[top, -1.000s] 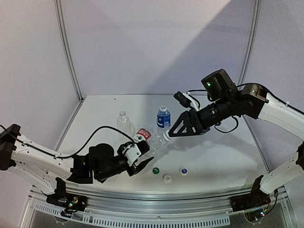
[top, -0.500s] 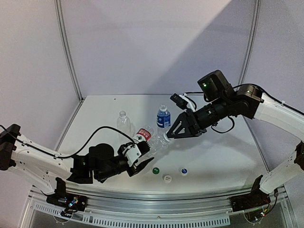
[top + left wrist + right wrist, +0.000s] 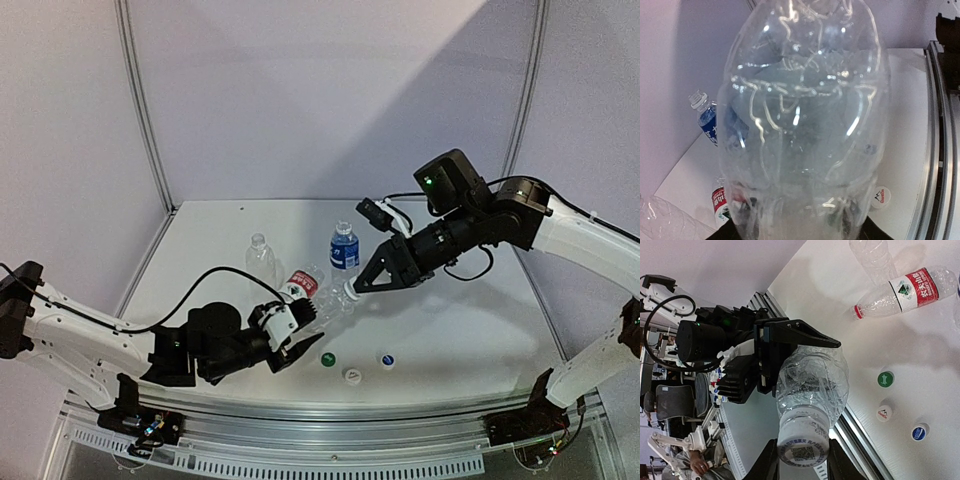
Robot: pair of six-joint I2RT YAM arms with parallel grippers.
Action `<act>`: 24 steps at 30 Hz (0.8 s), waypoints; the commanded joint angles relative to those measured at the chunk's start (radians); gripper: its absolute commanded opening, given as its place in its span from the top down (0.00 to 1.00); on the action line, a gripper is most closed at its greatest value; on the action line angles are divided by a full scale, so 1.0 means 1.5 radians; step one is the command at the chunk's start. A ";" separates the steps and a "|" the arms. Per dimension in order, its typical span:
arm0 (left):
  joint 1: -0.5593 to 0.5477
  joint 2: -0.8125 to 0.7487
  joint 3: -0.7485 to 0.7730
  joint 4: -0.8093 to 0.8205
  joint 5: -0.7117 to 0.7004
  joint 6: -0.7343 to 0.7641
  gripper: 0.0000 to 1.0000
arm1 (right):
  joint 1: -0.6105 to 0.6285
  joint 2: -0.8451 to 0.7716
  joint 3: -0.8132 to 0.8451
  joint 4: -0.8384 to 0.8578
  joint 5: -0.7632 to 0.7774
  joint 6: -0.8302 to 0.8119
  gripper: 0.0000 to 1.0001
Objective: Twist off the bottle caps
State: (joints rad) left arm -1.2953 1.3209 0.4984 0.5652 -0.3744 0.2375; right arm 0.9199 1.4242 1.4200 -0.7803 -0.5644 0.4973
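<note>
My left gripper (image 3: 296,330) is shut on the base of a clear unlabelled bottle (image 3: 322,308), which it holds tilted off the table. That bottle (image 3: 805,125) fills the left wrist view. Its pale cap (image 3: 803,447), printed with a square code, sits between the black fingers (image 3: 767,465) of my right gripper (image 3: 352,290), which is shut on it. Three loose caps lie on the table: green (image 3: 327,358), white (image 3: 352,375) and blue (image 3: 387,360). A red-labelled bottle (image 3: 303,283) lies on its side. A blue-labelled bottle (image 3: 344,247) and another clear bottle (image 3: 261,255) stand behind it.
The metal rail of the table's near edge (image 3: 330,412) runs just in front of the loose caps. White walls with upright posts (image 3: 140,110) close the back and sides. The left arm's black cable (image 3: 215,272) loops over the table.
My right gripper has moved slightly left and closed its jaws on the cap of the held bottle. The left gripper and the bottle have stayed in place.
</note>
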 commanded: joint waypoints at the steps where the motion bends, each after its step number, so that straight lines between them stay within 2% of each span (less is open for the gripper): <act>1: 0.008 0.012 0.021 -0.030 0.082 -0.007 0.81 | 0.001 -0.007 0.003 -0.003 0.079 -0.151 0.86; 4: 0.008 0.025 0.039 -0.063 0.162 -0.013 0.81 | 0.002 -0.035 0.003 -0.010 0.142 -0.330 0.86; 6: 0.008 0.033 0.057 -0.090 0.235 -0.024 0.81 | 0.004 -0.047 0.025 -0.037 0.229 -0.443 0.89; 7: 0.007 0.038 0.063 -0.095 0.281 -0.032 0.81 | 0.008 -0.049 0.040 -0.051 0.254 -0.467 0.89; 11: 0.008 0.054 0.075 -0.092 0.386 -0.061 0.81 | 0.050 -0.032 0.048 -0.092 0.246 -0.575 0.87; 13: 0.008 0.060 0.079 -0.094 0.433 -0.072 0.82 | 0.083 -0.025 0.029 -0.103 0.260 -0.685 0.83; 17: 0.008 0.064 0.101 -0.126 0.536 -0.089 0.82 | 0.107 -0.022 -0.002 -0.050 0.309 -0.860 0.80; 21: 0.008 0.058 0.103 -0.135 0.529 -0.091 0.82 | 0.112 -0.025 -0.040 0.013 0.320 -0.966 0.78; 24: 0.009 0.049 0.099 -0.136 0.516 -0.089 0.82 | 0.112 -0.054 -0.075 0.067 0.309 -0.999 0.73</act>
State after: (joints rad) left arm -1.2507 1.4097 0.6041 0.3195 0.2260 0.0509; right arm 1.1019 1.3605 1.3643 -0.9577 -0.2291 -0.8070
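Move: The right fingers are already shut on the white cap of the clear bottle, at the right hand point. The left hand grips that bottle's lower body, with the cap about 8 cm to its right, level fore and aft and 11 cm above. From the right hand, the upright blue-label bottle is some 25 cm straight ahead and 18 below. The green cap lies about 3 ahead, 4 left; the loose white cap 1 back, 1 right; both are 27 below. Counter-clockwise, looking onto the cap, the right wrist twists some 80 degrees with the cap kept pinched, while the left hand counter-turns the bottle roughly 35 degrees. Both hands carry the joined bottle back and down towards the loose caps: the left about 7.5 cm back, drifting right, the right about 4 cm down, back and to its right. ##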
